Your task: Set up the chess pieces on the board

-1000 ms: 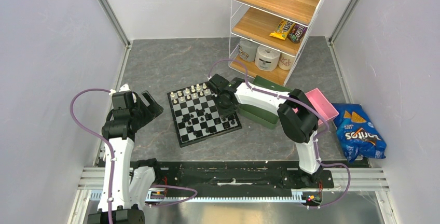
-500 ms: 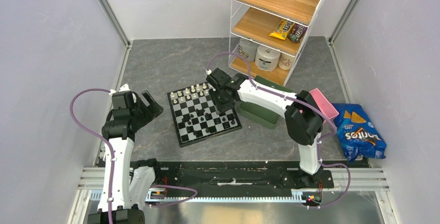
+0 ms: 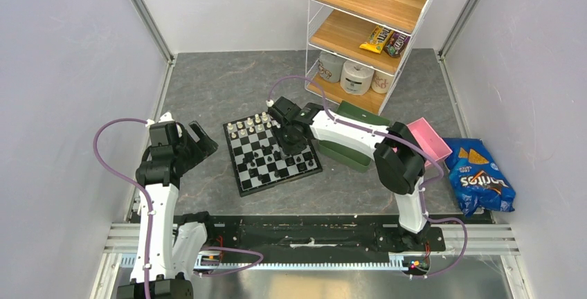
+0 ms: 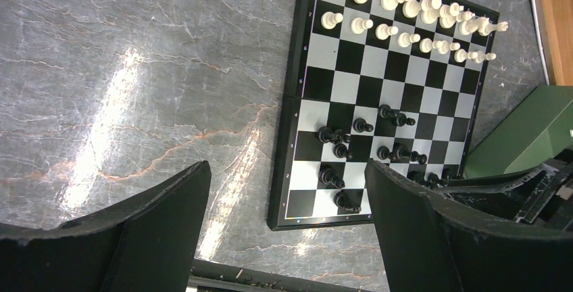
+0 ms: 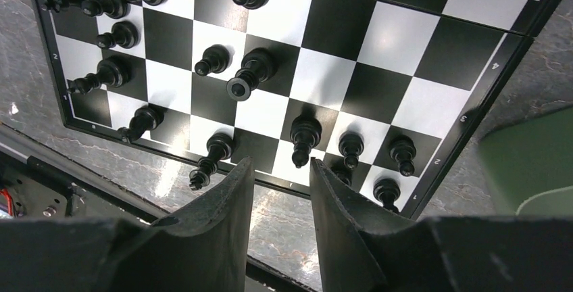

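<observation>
The board (image 3: pixel 244 187) lies at the table's middle, turned slightly. Cream-white chess pieces (image 3: pixel 253 122) fill its two far rows. Black chess pieces (image 3: pixel 266 162) are scattered over the near half, all standing upright. My right gripper (image 3: pixel 287 140) hovers over the board's right half; in the right wrist view it (image 5: pixel 282 163) is open with a narrow gap and nothing between its fingers, above the black pieces (image 5: pixel 250 76) by the board's edge (image 5: pixel 513 42). My left gripper (image 4: pixel 287 170) is wide open and empty, left of the board (image 4: pixel 292 89).
A dark green tray (image 3: pixel 346 152) lies against the board's right side, with a pink tray (image 3: pixel 432 140) beyond it. A wire rack with wooden shelves (image 3: pixel 367 29) stands at the back right. A blue chip bag (image 3: pixel 481 181) rests at the far right.
My right gripper has moved left from the board's right edge toward its middle, and its jaws have parted a little. The left arm has not moved.
</observation>
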Action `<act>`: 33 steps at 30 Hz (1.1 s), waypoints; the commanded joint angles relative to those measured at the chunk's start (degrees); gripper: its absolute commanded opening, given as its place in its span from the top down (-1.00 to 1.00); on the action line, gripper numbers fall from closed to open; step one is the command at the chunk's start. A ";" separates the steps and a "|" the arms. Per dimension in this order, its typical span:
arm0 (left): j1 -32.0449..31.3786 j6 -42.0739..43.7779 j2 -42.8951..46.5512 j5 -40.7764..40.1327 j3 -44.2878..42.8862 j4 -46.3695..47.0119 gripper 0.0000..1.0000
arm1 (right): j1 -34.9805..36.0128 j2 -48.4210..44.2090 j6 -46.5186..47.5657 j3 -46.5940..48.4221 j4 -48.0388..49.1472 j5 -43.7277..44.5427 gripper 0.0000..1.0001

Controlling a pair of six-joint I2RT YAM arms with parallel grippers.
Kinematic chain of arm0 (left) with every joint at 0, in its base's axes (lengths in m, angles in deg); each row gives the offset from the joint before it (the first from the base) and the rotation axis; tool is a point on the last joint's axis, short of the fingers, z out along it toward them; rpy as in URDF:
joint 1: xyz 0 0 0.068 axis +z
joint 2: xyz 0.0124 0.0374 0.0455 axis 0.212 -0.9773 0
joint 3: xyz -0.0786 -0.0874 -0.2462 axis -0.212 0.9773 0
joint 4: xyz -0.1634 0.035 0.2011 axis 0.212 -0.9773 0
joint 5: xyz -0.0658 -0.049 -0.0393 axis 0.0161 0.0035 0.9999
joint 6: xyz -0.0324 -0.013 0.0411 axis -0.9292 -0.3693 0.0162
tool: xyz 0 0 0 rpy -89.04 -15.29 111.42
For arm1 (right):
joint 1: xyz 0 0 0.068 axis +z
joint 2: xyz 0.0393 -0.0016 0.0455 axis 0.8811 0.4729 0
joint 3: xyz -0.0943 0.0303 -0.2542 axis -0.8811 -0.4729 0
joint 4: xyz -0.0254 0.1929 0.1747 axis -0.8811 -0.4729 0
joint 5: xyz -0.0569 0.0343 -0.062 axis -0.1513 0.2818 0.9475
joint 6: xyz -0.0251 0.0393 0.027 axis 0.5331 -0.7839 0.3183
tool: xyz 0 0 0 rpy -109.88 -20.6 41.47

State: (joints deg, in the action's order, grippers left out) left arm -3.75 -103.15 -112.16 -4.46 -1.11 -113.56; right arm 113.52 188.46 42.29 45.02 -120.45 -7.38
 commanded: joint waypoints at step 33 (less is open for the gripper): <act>-0.05 -1.14 0.19 0.48 0.08 1.74 -0.82 | 1.87 1.87 -0.43 1.41 -1.57 1.34 0.73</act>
State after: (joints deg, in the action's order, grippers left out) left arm -3.75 -103.33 -112.16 -4.46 -1.02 -113.54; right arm 114.60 191.45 42.29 45.71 -121.34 -6.90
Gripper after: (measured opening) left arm 0.914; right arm 0.157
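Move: My right hand hovers, about half open, over the slim black piece on the board's near side: it stands roughly 1 cm to the right, no farther out, and some 4 cm below. The crowned black piece is about 2 cm ahead and 3 cm left, the nearest pawn 1 cm ahead and 3 cm right, the cross-topped black piece 3 cm back and 3 cm left. From my idle left hand, the slim piece lies about 22 cm right, 2 cm ahead, 12 cm below. I sink my right hand some 2 cm, almost straight down, until the fingertips straddle the head of the slim black piece. Then I hold that height and close the fingers on its head from nearly half open to narrow, easing back towards my base by about half a centimetre as they come together. ##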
